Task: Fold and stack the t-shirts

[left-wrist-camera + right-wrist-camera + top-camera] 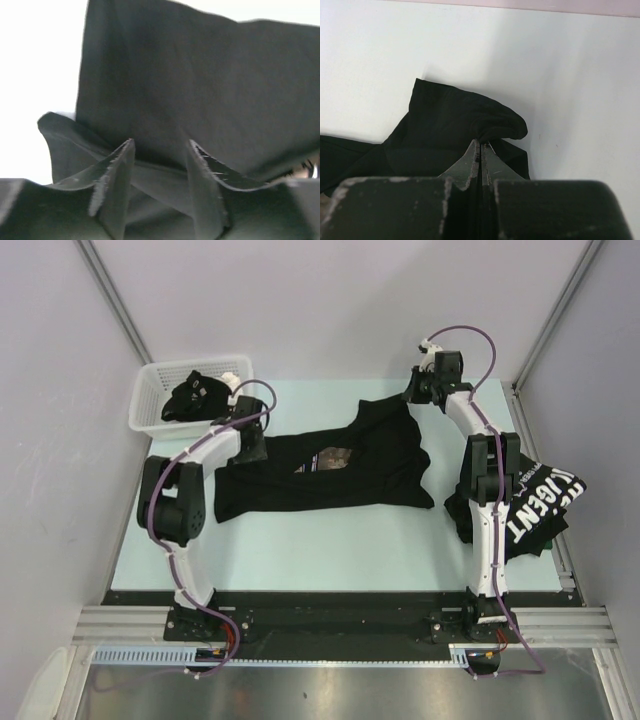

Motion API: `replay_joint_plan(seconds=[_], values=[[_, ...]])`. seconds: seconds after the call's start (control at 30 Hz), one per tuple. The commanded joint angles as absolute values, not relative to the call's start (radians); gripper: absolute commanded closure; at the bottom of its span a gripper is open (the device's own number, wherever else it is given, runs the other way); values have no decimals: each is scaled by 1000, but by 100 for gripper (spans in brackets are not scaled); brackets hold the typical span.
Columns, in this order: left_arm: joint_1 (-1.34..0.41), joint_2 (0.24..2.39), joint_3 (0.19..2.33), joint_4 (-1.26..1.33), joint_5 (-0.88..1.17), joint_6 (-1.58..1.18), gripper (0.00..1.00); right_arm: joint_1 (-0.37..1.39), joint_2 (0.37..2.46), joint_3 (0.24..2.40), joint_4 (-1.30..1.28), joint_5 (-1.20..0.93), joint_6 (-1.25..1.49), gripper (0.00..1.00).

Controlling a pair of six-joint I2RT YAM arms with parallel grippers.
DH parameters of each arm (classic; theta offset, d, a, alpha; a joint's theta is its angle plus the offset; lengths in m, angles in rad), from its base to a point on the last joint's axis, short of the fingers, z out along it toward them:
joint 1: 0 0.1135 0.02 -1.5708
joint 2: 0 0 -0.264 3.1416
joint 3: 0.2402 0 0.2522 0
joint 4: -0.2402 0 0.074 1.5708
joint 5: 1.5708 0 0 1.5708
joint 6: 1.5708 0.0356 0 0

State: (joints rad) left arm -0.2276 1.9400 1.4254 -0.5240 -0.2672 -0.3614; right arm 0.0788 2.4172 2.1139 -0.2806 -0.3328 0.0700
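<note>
A black t-shirt [370,455] with a reddish-brown chest print lies spread across the middle of the table. My left gripper [252,448] sits at its left edge. In the left wrist view the gripper [161,144] is open, its fingers apart with folds of the shirt [200,75] under and between them. My right gripper [413,392] is at the shirt's far right corner. The right wrist view shows that gripper [481,142] shut on a raised fold of the shirt [445,125]. A second black t-shirt [545,502] with big white lettering lies folded at the right edge, beside the right arm.
A white slotted basket [145,405] stands at the back left corner with a dark bundle [195,395] inside. Grey walls close in the table on the left, back and right. Bare pale table surface [330,550] lies in front of the spread shirt.
</note>
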Motion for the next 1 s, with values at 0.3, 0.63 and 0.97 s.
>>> replay_joint_plan(seconds=[0.3,0.63,0.97], values=[[-304,1665,1200,-552,-178,-445,100,74,2352,2123,-252,-367,81,100],[-367,1588,1103,-637,-209,-522,100,72,2336,2099,-250,-376,95,100],[-403,1598,1129,-632,-213,-523,100,71,2358,2108,-252,-325,100,10]])
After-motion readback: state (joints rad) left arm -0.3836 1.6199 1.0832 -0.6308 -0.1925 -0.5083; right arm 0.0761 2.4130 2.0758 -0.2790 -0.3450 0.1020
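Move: The shirt's near edge lies about 14 cm back and 4 cm right of the half-open left hand, 3 cm lower; its near left corner is 18 cm back and 10 cm left, the print level and some 19 cm right, the basket roughly 18 cm ahead and 18 cm left. The right fingers already hold the raised sleeve, its laying spot about 5 cm straight below; the sleeve's left corner is 13 cm left, 1 cm back. The right fingers keep their pinch on the sleeve almost in place, then let go at the end, opening wide as the hand sinks about 1 cm. Meanwhile the left hand shuts early, with nothing seen between its fingertips, and travels back some 13 cm and about 4 cm to the right, low over the shirt, rising slightly before dipping down at its near edge. ##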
